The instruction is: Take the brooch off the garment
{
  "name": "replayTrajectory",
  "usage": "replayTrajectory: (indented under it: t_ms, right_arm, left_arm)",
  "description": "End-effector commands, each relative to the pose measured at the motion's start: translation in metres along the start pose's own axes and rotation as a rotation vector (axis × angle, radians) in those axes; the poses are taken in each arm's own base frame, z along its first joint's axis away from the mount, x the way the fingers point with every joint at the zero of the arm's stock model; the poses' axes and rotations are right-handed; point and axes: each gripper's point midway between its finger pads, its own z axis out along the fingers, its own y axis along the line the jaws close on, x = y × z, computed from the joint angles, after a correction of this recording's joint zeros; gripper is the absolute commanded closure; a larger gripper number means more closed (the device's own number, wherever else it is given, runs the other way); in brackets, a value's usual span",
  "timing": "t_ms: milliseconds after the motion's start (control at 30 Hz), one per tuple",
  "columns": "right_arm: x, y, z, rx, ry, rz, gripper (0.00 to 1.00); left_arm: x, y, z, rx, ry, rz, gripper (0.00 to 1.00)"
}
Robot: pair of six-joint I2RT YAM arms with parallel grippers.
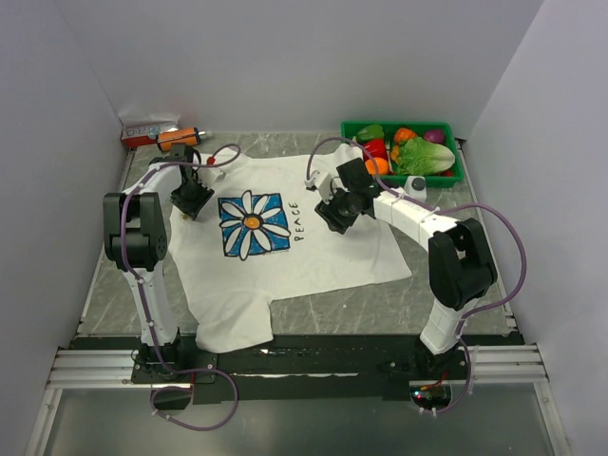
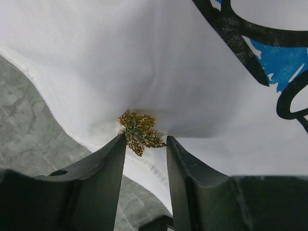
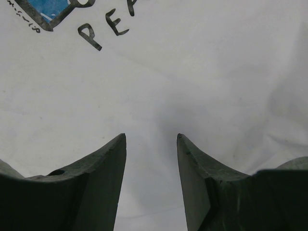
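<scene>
The garment (image 1: pixel 323 258) is a white T-shirt with a blue square, a daisy and "PEACE", spread flat on the table. The brooch (image 2: pixel 138 129), a small gold leafy pin, sits near the shirt's neckline, and the cloth (image 2: pixel 168 62) puckers around it. My left gripper (image 2: pixel 146 137) has its fingertips against both sides of the brooch; in the top view it (image 1: pixel 190 205) stands at the shirt's left edge, hiding most of the brooch. My right gripper (image 3: pixel 151 135) is open and hovers over plain white cloth (image 3: pixel 202 72) right of the print (image 1: pixel 334 217).
A green bin (image 1: pixel 454 171) of toy vegetables stands at the back right, just behind the right arm. An orange object (image 1: pixel 177 139) and a small box (image 1: pixel 142 128) lie at the back left corner. Walls close in on three sides.
</scene>
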Motion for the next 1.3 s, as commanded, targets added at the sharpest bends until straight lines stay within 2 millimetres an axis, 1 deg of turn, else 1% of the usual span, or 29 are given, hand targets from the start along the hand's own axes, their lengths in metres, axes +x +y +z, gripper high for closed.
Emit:
replayTrajectory:
  t_ms: [0,133,167,300,467,600,667,800,833,900,1067,1200,1267]
  right_arm:
    - [-0.013,-0.002,-0.003,0.01,-0.032,-0.007,0.47]
    - [-0.016,-0.001,-0.003,0.007,-0.035,-0.01,0.46]
    - [-0.016,-0.002,-0.003,0.01,-0.037,-0.01,0.47]
    - [-0.015,-0.002,-0.004,0.01,-0.035,-0.009,0.46]
    - [-0.014,-0.001,-0.004,0.01,-0.034,-0.007,0.46]
    - [-0.015,-0.001,-0.003,0.011,-0.035,-0.009,0.47]
    - [-0.016,-0.001,-0.003,0.01,-0.035,-0.009,0.47]
    - [-0.018,-0.002,-0.003,0.011,-0.037,-0.009,0.47]
    - [-0.017,-0.001,-0.003,0.01,-0.036,-0.01,0.47]
    - [-0.017,-0.001,-0.002,0.008,-0.034,-0.009,0.47]
    - [-0.016,0.0,-0.002,0.007,-0.034,-0.012,0.47]
    - [-0.015,0.0,-0.001,0.004,-0.031,-0.008,0.47]
    - [-0.016,0.001,-0.001,0.003,-0.033,-0.01,0.47]
  left_arm:
    - [-0.016,0.015,-0.015,-0.048,-0.036,0.0,0.55]
    - [-0.019,0.017,-0.015,-0.055,-0.046,-0.001,0.55]
    - [-0.018,0.023,-0.016,-0.084,-0.035,-0.005,0.55]
    - [-0.024,0.03,-0.018,-0.115,-0.05,-0.006,0.56]
    - [-0.028,0.044,-0.023,-0.158,-0.061,-0.013,0.59]
    - [-0.031,0.048,-0.023,-0.164,-0.064,-0.011,0.62]
    - [-0.033,0.05,-0.023,-0.167,-0.066,-0.016,0.66]
    - [-0.035,0.049,-0.02,-0.154,-0.061,-0.017,0.72]
    - [-0.034,0.049,-0.019,-0.151,-0.057,-0.018,0.74]
    - [-0.032,0.044,-0.016,-0.128,-0.05,-0.016,0.78]
    - [-0.025,0.035,-0.008,-0.088,-0.023,-0.019,0.8]
    - [-0.024,0.03,-0.007,-0.064,-0.018,-0.029,0.89]
    - [-0.027,0.029,-0.009,-0.057,-0.028,-0.038,0.92]
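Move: The left hand is right at the brooch: its middle is about 1 cm ahead of the hand and 1 cm below, centred between half-open fingers. The printed flower's centre lies some 16 cm to this hand's right and 1 cm back, while the garment's near left edge is about 4 cm to the left, level with it. From the right hand the brooch is about 36 cm left, 4 cm ahead and 8 cm lower. With the brooch between its fingertips, the left hand draws it and the cloth under it forward and up, about 3 to 4 cm each way and slightly left, the fingertips tipping some 5 degrees forward. It then sinks back about 1.5 cm and eases off slightly, while the fingers close from half open to nearly shut, pinching the brooch edge-on. ##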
